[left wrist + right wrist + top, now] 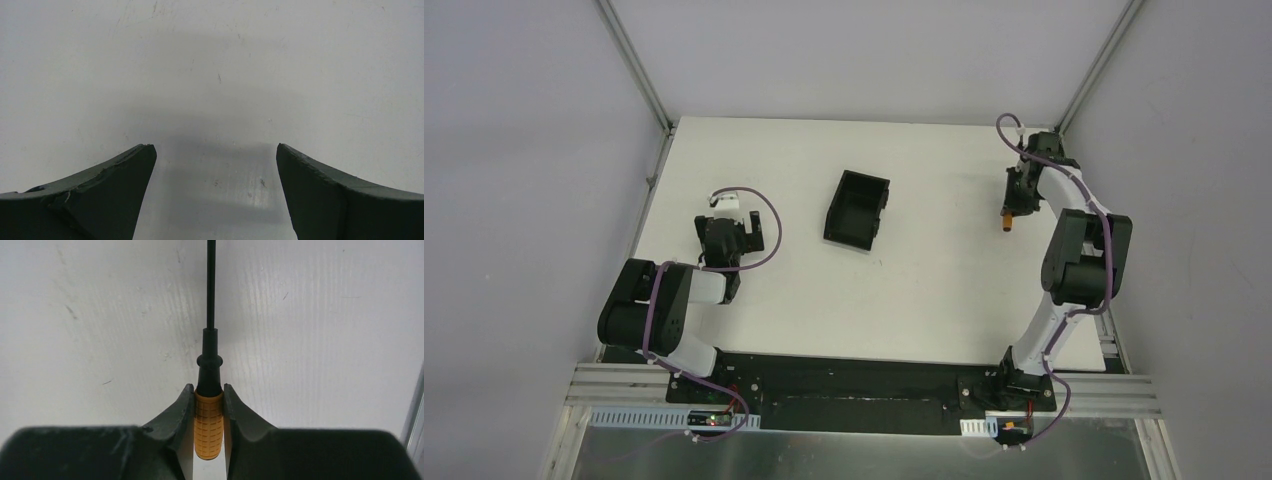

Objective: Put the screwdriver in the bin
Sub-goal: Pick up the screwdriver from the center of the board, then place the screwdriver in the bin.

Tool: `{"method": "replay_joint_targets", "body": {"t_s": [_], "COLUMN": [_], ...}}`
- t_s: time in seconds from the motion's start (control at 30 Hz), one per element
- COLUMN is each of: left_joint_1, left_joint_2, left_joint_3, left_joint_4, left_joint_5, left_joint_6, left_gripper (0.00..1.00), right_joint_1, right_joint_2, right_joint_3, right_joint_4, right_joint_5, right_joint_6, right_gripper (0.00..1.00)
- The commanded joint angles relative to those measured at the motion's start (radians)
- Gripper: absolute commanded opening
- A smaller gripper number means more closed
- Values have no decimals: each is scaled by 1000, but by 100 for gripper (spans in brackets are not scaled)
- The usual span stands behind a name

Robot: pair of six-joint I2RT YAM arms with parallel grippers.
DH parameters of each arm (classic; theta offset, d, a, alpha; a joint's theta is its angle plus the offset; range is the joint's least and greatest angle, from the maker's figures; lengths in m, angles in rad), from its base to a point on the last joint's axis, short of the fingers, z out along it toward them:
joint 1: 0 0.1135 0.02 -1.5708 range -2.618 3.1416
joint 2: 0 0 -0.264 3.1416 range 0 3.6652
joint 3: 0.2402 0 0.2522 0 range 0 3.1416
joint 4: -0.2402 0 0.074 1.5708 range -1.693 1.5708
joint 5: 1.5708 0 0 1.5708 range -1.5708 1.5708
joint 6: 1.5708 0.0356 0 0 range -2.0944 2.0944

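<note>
The screwdriver (208, 422) has a short ribbed orange handle and a thin black shaft that runs up out of the right wrist view. My right gripper (208, 390) is shut on the orange handle, one finger on each side. From above, the orange handle end (1008, 216) shows just below the right gripper (1016, 196) at the table's far right. The bin (857, 209), black and open-topped, stands near the middle of the table, well left of that gripper. My left gripper (215, 152) is open over bare table, nothing between its fingers; from above the left gripper (724, 236) sits at the left.
Grey walls and metal corner posts (1079, 80) close in the white table (944, 290). The right arm's elbow (1084, 255) rises beside the right edge. A metal rail (416, 415) shows at the right of the right wrist view.
</note>
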Motion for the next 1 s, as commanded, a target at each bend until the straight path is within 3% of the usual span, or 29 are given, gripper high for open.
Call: {"method": "replay_joint_targets", "body": {"t_s": [0.0,0.27,0.43,0.97], "left_joint_1": [8,8,8,8], "left_joint_2": [-11,-11,-11,-11], "left_joint_3": [12,12,12,12], "left_joint_4": [14,14,14,13], "left_joint_5": [10,10,10,10], "left_joint_6": [-7,-7,-7,-7], "left_gripper": [99,99,99,99], "right_joint_1": [6,75,137,358], "right_joint_2": [-133,-259,-267,-90], "right_joint_3": [79,90,136,306], "right_joint_4": [-57,-61,-100,-146], "right_joint_5": [-86,-156,-193,-164], "right_joint_6": [133,385,454,592], "right_gripper": [0,0,0,0]}}
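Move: The right hand already holds the screwdriver, pinched by the front of its orange handle and clear of the board by a few centimetres. The bin, where it is to go, lies some 35 cm to this hand's left, about level with it fore and aft, its middle roughly 1 cm lower. From the idle left hand the bin lies about 30 cm to the right and 3 cm ahead, again some 1 cm lower. Keeping its pinch on the screwdriver handle, the right hand climbs steeply at first, then arcs over to the left towards the bin, about 20 cm across and nearly 12 cm higher by the end, sinking slightly at the last. Meanwhile the wrist rolls some 25 degrees, left side rising, so that the fingertips swing out towards the bin. ##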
